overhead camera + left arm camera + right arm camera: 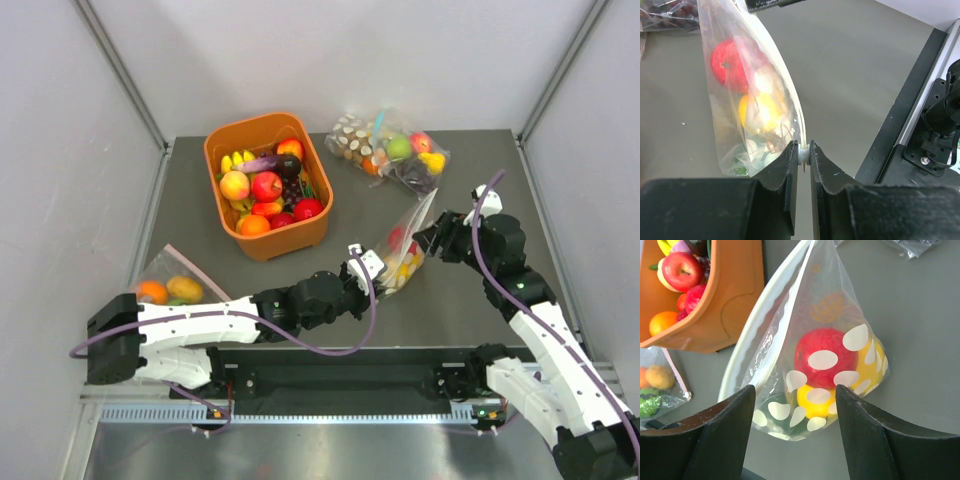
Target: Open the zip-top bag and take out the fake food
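The zip-top bag (405, 255) is clear with white polka dots and is stretched upright between my two grippers at the table's middle right. The fake food shows through it: a red fruit (825, 340), a yellow one (807, 407) and something green (742, 170) at the bottom. My left gripper (803, 150) is shut on the white zip strip at the bag's near corner, also seen from above (368, 265). My right gripper (795, 390) is open, its fingers standing wide on either side of the bag's lower end, on the bag's right from above (432, 240).
An orange basket (290, 235) full of toy fruit stands at the back left. Another dotted bag (395, 150) lies at the back middle, and one more (170, 285) lies by my left arm. A black frame rail (900, 125) runs along the table's near edge.
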{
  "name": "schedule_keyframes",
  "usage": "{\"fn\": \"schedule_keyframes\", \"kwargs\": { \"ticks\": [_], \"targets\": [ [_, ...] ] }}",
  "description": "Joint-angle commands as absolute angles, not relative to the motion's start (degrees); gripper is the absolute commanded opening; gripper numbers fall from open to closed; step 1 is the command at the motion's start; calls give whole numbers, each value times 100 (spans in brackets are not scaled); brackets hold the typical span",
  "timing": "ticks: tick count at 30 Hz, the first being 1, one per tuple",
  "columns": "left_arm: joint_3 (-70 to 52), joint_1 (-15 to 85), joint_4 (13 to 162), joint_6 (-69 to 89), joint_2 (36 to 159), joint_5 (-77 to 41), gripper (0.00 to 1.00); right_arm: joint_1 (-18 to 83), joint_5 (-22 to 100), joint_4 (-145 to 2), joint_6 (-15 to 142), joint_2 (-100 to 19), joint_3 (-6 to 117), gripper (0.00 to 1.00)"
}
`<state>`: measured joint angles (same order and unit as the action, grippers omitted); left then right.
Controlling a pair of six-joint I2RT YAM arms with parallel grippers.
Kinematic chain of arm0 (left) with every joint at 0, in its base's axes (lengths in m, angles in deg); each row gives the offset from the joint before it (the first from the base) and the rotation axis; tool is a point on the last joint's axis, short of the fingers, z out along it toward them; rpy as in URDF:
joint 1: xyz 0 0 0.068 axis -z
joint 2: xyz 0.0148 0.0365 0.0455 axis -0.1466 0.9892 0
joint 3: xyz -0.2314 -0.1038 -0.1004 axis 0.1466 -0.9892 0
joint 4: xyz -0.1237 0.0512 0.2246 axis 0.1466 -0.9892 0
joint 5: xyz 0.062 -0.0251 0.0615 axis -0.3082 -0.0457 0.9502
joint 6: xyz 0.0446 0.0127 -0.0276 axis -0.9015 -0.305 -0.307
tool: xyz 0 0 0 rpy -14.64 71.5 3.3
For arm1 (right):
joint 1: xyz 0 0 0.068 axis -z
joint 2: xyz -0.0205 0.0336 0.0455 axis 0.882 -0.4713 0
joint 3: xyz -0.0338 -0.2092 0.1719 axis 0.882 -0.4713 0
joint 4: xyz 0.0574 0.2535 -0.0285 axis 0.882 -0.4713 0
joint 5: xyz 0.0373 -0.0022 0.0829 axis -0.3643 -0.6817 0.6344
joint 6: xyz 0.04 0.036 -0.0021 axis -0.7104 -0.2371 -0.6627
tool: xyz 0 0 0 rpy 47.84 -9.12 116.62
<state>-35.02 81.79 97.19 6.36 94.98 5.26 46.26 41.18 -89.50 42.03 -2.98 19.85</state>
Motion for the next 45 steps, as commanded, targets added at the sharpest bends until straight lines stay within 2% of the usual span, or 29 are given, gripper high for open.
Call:
{"fn": "schedule_keyframes", "kwargs": {
  "ticks": [1, 18, 21, 22, 23, 27, 28, 30, 32, 33, 34, 35, 37, 40, 45],
  "targets": [
    [-3386, 8234, 9959, 635, 9487, 491, 0, 4571, 4136, -8739, 4262, -350, 2032, 66],
    [-3035, 8568, 9792, 266, 10014, 931, 0, 4571, 4355, -8589, 4191, -412, 2146, 64],
    [-3061, 8568, 9810, 257, 9979, 948, 0, 4562, 4329, -8581, 4235, -447, 2085, 48],
    [-3061, 8568, 9801, 248, 9970, 948, 0, 4571, 4338, -8580, 4244, -456, 2067, 32],
    [-3078, 8568, 9801, 248, 9953, 931, 0, 4571, 4355, -8563, 4261, -465, 2050, 27],
    [-3166, 8586, 9906, 222, 9900, 712, 0, 4562, 4478, -8484, 4323, -579, 1997, 13],
    [-3184, 8586, 9959, 222, 9900, 676, 0, 4571, 4531, -8423, 4341, -588, 1979, 5],
    [-3184, 8586, 9968, 248, 9909, 719, 1, 4571, 4654, -8361, 4349, -588, 1944, 0],
    [-3149, 8586, 9977, 239, 9900, 772, 15, 4571, 4716, -8308, 4367, -535, 1918, 0],
    [-3123, 8586, 9942, 231, 9865, 860, 31, 4571, 4707, -8317, 4384, -492, 1918, 0],
    [-3097, 8586, 9907, 230, 9839, 939, 52, 4571, 4707, -8326, 4411, -456, 1918, 0],
    [-2983, 8586, 9811, 204, 9786, 1018, 67, 4571, 4698, -8352, 4428, -430, 1918, 0],
    [-2842, 8551, 9705, 125, 9725, 1272, 84, 4571, 4716, -8369, 4455, -342, 1926, 0],
    [-2342, 8341, 9432, 213, 9637, 1283, 89, 4562, 4751, -8466, 4499, -263, 1953, 0],
    [-1875, 7699, 9511, 695, 9715, 747, 89, 4571, 4865, -8528, 4578, -166, 1909, 0]
  ]
}}
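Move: The right hand, open, has the bag's zip edge just inside its left finger, about 2 cm to its left, 1 cm ahead and level. The same stretch of zip lies some 9 cm ahead and 7 cm right of the left hand, which already pinches the zip's near end. From the right hand, the tomato in the bag is roughly 5 cm ahead, 2 cm left and 8 cm lower; the orange bin is about 21 cm ahead, 30 cm left, 13 cm lower. Down, right and a little back, the left hand draws the pinched zip end about 3 cm and holds it there. The right hand edges 1 to 2 cm left, shuts fully and pinches the zip edge. Only then does the left open wide, let go and rise about 8 cm, moving some 5 cm forward over the bag's near part. ##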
